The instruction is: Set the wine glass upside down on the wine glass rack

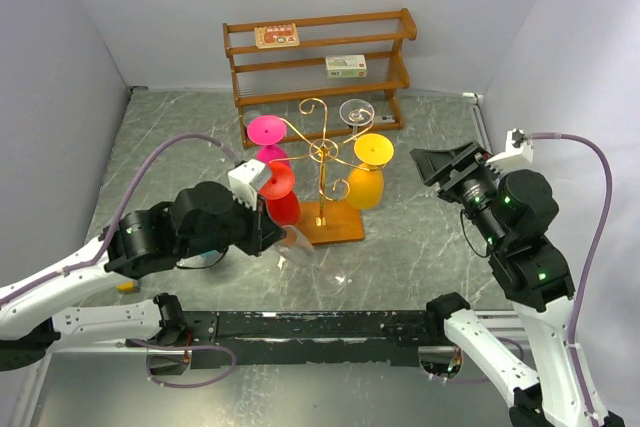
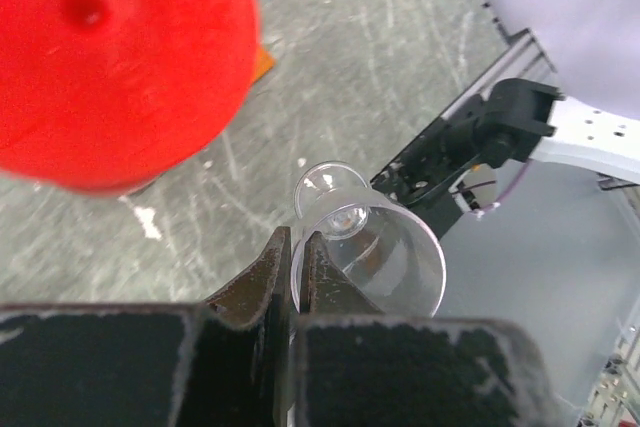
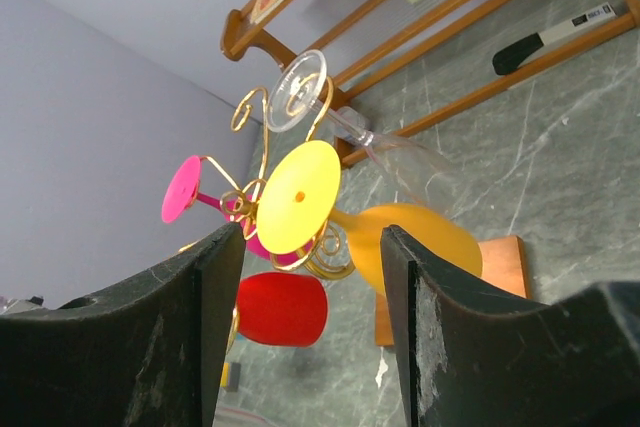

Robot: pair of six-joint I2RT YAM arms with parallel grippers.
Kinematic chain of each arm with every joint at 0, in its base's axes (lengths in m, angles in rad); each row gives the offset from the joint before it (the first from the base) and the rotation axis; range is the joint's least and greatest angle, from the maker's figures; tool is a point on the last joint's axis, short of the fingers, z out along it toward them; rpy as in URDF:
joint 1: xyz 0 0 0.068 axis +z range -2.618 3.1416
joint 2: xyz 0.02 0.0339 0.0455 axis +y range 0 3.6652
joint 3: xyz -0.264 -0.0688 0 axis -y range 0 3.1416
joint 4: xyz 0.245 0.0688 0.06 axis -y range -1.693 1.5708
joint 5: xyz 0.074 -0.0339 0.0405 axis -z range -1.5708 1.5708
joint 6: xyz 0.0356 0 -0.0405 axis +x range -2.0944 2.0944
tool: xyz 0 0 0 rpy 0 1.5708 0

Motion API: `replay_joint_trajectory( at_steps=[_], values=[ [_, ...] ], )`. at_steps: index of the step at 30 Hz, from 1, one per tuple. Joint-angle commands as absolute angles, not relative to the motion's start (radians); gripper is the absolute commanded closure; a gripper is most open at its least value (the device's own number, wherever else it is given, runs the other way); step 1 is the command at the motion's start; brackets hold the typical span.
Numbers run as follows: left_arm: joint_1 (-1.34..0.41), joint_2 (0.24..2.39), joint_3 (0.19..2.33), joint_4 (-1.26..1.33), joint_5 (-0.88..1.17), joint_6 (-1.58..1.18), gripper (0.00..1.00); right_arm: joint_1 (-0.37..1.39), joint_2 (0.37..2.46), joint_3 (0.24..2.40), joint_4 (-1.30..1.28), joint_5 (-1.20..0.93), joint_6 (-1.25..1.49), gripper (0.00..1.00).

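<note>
My left gripper (image 1: 276, 230) is shut on a clear wine glass (image 1: 300, 245), pinching its thin edge just in front and to the left of the rack's base. In the left wrist view the wine glass (image 2: 385, 247) juts out past the closed fingertips (image 2: 275, 262). The wine glass rack (image 1: 322, 152), gold wire on a square wooden base (image 1: 338, 225), holds pink (image 1: 265, 130), red (image 1: 281, 193), yellow-orange (image 1: 371, 172) and clear (image 1: 357, 112) glasses hanging upside down. My right gripper (image 1: 440, 162) is open to the right of the rack, with nothing between its fingers (image 3: 420, 287).
A brown three-tier wooden shelf (image 1: 318, 57) with small boxes stands against the back wall behind the rack. A small yellow object (image 1: 125, 287) lies near the left arm. Grey walls close in the table on the left, back and right.
</note>
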State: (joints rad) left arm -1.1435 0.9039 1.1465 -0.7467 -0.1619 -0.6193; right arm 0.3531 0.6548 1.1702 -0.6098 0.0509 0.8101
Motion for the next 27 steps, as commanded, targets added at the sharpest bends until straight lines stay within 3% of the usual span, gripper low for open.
replay_joint_trajectory(
  at_steps=[1,12,27],
  values=[
    [-1.146,0.905,1.117,-0.492,-0.027,-0.58,0.93,0.353,0.639,1.165,-0.529,0.046,0.807,0.43],
    [-1.148,0.95,1.127,-0.264,0.147,-0.557,0.93,0.353,0.595,1.156,-0.575,0.078,0.838,0.43],
    [-1.147,1.094,1.317,-0.083,0.103,-0.462,0.93,0.352,0.577,1.218,-0.688,0.096,0.965,0.46]
  ],
)
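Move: The left gripper already holds the clear wine glass. The rack's empty front hook, where it seems bound, lies about 11 cm right, 5 cm ahead and 11 cm above. The hanging red glass is some 7 cm ahead, 1 cm left and 4 cm higher; the yellow glass about 11 cm ahead, 15 cm right and 4 cm above. From the right hand that hook is roughly 13 cm left and 5 cm back, level in height. Bring the left gripper about 10 cm right and as much up, across the near side of the rack from in front of the red glass towards the empty front hook. Keep the fingers shut on the clear glass's bowl and turn the wrist some 30 degrees, so that they swing up from slanting down to almost level, pointing right, and the glass's foot rises. ##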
